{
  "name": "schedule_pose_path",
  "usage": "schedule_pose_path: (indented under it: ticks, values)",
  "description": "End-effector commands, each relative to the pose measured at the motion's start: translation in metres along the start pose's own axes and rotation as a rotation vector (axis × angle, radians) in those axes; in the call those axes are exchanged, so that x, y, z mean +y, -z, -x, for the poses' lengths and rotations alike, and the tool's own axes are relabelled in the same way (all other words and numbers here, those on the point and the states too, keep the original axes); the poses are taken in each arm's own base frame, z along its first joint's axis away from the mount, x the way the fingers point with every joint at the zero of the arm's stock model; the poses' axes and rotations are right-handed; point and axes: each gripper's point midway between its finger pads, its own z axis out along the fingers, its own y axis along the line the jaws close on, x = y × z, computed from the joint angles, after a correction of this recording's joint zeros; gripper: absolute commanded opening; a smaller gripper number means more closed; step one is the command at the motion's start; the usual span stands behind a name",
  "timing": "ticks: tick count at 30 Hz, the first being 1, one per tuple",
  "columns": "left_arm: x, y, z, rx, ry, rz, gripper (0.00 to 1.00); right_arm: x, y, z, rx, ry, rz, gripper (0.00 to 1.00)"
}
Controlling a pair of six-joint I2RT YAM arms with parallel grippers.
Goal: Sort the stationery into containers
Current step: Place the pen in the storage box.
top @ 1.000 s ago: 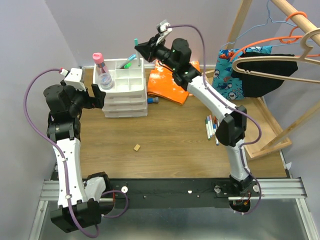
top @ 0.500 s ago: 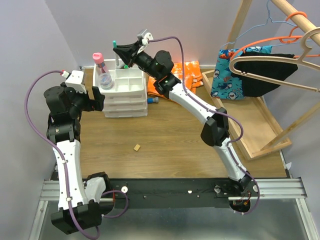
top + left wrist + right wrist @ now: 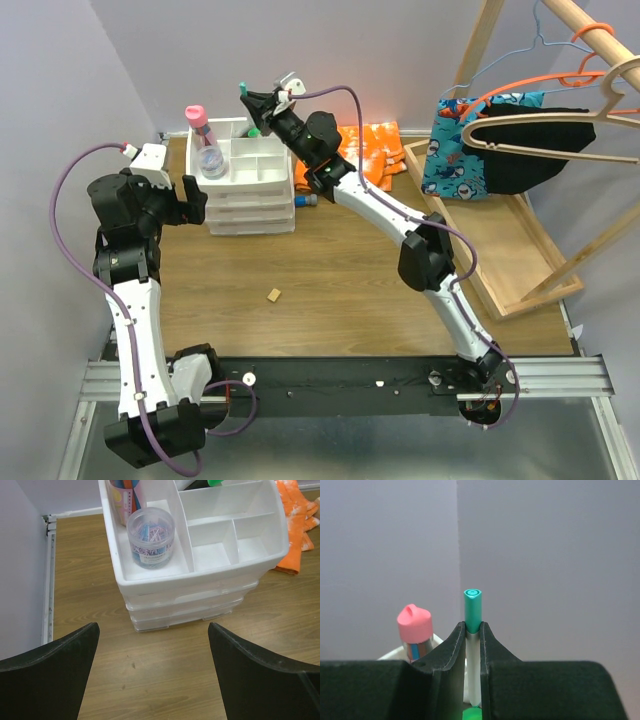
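Observation:
The white three-drawer unit (image 3: 250, 190) stands at the back left of the table, its top tray (image 3: 210, 555) divided into compartments. A pink-capped bottle (image 3: 205, 140) and a jar of paper clips (image 3: 151, 537) stand in its left compartment. A green-capped marker (image 3: 254, 130) lies in the back one. My right gripper (image 3: 256, 100) hovers above the tray's back edge, shut on a slim white pen with a teal cap (image 3: 472, 609), held upright. My left gripper (image 3: 153, 630) stands open and empty just left of the unit. A blue-capped tube (image 3: 308, 201) lies by the unit's right side.
An orange cloth (image 3: 368, 150) lies right of the unit. A shallow wooden tray (image 3: 520, 250) and a clothes rack with hangers (image 3: 560, 110) fill the right side. A small tan piece (image 3: 273, 294) lies mid-table. The wall is close behind the unit.
My right arm has shifted a little left above the unit's top tray, carrying the teal-capped pen. The left arm has stayed put.

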Motion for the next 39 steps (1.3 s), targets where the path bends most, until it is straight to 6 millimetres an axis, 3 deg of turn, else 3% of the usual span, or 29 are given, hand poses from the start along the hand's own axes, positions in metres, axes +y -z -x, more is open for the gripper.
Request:
schedule_pose_path:
  ticks: [1,7,14,20,29,33,39]
  values:
    - [0.002,-0.003,0.001,-0.014,0.014,0.002,0.99,-0.032,0.008,0.032,-0.037,0.040,-0.096,0.20]
    - [0.003,-0.003,-0.001,-0.014,0.036,0.002,0.99,-0.040,0.024,0.024,0.014,0.056,-0.105,0.18]
    - [0.003,-0.003,0.000,-0.018,0.042,-0.001,0.99,-0.052,0.027,0.020,0.031,0.069,-0.146,0.17]
    - [0.004,-0.003,-0.001,-0.018,0.041,0.000,0.99,-0.051,0.034,-0.003,0.096,0.064,-0.151,0.18]
    - [0.003,-0.004,-0.001,-0.024,0.047,-0.004,0.99,-0.056,0.043,-0.016,0.161,0.069,-0.177,0.29]
    - [0.002,-0.005,0.002,-0.035,0.043,-0.011,0.99,-0.059,0.044,0.002,0.145,0.075,-0.193,0.49]
    - [-0.001,-0.005,0.011,-0.068,0.070,-0.025,0.99,-0.062,0.051,0.049,0.138,0.082,-0.204,0.53]
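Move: The pen, teal cap up, is already pinched in the right hand; the storage box's back-right compartment it goes to has its middle about 13 cm below that hand, 2 cm ahead and 3 cm to its right. The green marker already lies in that compartment. The pink-capped bottle stands some 9 cm to the right hand's left and 3 cm back, the clip jar 8 cm left and 7 cm back. From the left hand the compartment is about 17 cm ahead, 13 cm right, 5 cm lower. The pen is carried about 5 cm to the right and down towards the right end of the back compartment, edging slightly forward, by the right hand; after a brief slight rise it is lowered a few centimetres more. The fingers then open partway and let go as the hand lifts a little and drifts right, having tipped down and turned clockwise some 10 degrees. ##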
